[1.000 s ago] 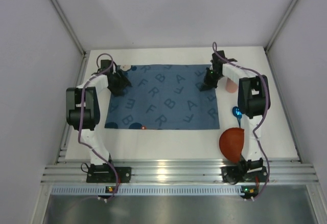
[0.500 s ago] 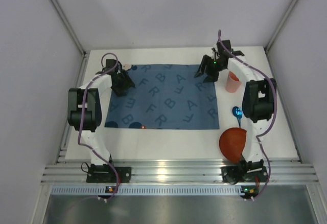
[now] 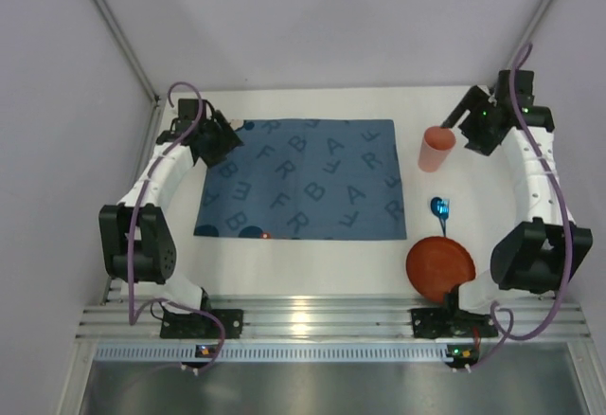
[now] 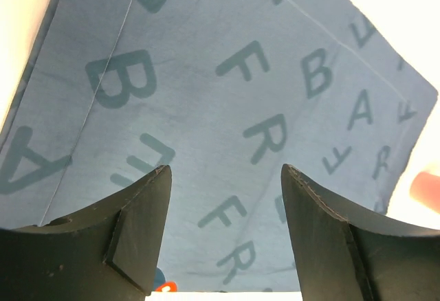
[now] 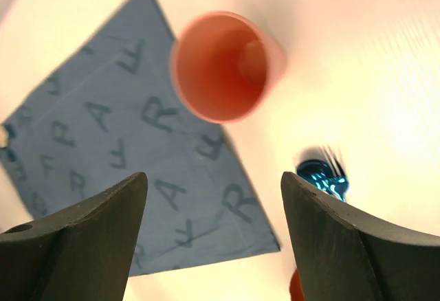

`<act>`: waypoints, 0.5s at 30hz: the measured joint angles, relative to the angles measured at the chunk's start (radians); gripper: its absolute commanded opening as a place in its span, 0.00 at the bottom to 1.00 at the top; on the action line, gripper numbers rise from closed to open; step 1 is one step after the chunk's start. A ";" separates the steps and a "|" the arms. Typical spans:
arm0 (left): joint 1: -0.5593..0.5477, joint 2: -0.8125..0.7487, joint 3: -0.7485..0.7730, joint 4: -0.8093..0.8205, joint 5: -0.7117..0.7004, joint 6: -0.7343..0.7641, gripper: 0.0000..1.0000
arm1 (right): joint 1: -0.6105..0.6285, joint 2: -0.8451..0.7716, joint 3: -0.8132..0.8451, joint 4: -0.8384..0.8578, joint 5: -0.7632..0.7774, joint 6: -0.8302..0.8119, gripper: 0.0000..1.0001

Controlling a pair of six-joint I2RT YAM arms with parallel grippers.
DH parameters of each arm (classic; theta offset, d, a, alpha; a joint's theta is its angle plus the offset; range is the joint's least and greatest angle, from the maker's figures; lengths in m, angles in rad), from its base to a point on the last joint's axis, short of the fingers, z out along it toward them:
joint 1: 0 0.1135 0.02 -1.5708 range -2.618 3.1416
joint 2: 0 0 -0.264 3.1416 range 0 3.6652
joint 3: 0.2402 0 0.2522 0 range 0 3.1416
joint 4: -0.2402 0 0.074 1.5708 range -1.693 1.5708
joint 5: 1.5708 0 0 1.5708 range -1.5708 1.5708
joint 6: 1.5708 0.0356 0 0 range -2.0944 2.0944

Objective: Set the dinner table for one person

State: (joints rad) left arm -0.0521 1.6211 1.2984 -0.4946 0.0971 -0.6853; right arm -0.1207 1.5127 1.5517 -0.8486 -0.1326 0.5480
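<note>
The dinner table is a white top with a dark blue letter-printed mat spread in its middle. To the right of the mat stand a pink cup, a shiny blue spoon and a red plate. My left gripper hovers open over the mat's far left corner, with only mat between its fingers. My right gripper is open and empty, raised just right of the cup. The right wrist view looks down into the cup, with the spoon to its right.
A ribbed aluminium rail runs along the near edge, with both arm bases bolted on it. Grey walls close in the left, right and far sides. A small dark blue and red item lies at the mat's near edge.
My right gripper has opened and pulled away from the mat's far right corner to the far right of the table, past the cup. My left arm has swung outward to the left.
</note>
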 measured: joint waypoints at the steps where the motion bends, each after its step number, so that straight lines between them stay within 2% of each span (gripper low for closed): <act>1: 0.000 -0.017 0.000 -0.003 0.001 -0.001 0.70 | -0.009 0.014 -0.013 -0.015 0.016 0.003 0.79; 7: 0.000 -0.103 -0.031 -0.032 0.011 0.000 0.70 | -0.059 0.159 -0.023 -0.066 0.050 0.007 0.77; 15: 0.000 -0.163 -0.111 -0.055 0.026 0.016 0.70 | -0.083 0.332 0.083 -0.045 0.055 0.021 0.74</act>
State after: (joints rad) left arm -0.0525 1.4578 1.1873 -0.5499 0.1226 -0.6693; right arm -0.2035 1.8442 1.6348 -0.8936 -0.0772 0.5690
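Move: Some 7 cm ahead of the right hand and only about 1 cm to its left stands the pink cup, its middle roughly 17 cm lower. Nearer the base, the fork and spoon lie about 14 cm back from the cup and the red plate about 29 cm back, both within a few centimetres of its line; the blue cloth's middle is some 37 cm left of the cup. From the left hand the cup lies about 60 cm right and 3 cm ahead. Sinking about 10 cm beside the cup, the open right hand swings some 5 cm to the right and, late on, about 3 cm forward, closing in on the cup's right side while the fingers tip down about 15 degrees and turn slightly clockwise. The left hand, open and already clear of the cloth, draws back some 4 cm, rising a little before easing down. ##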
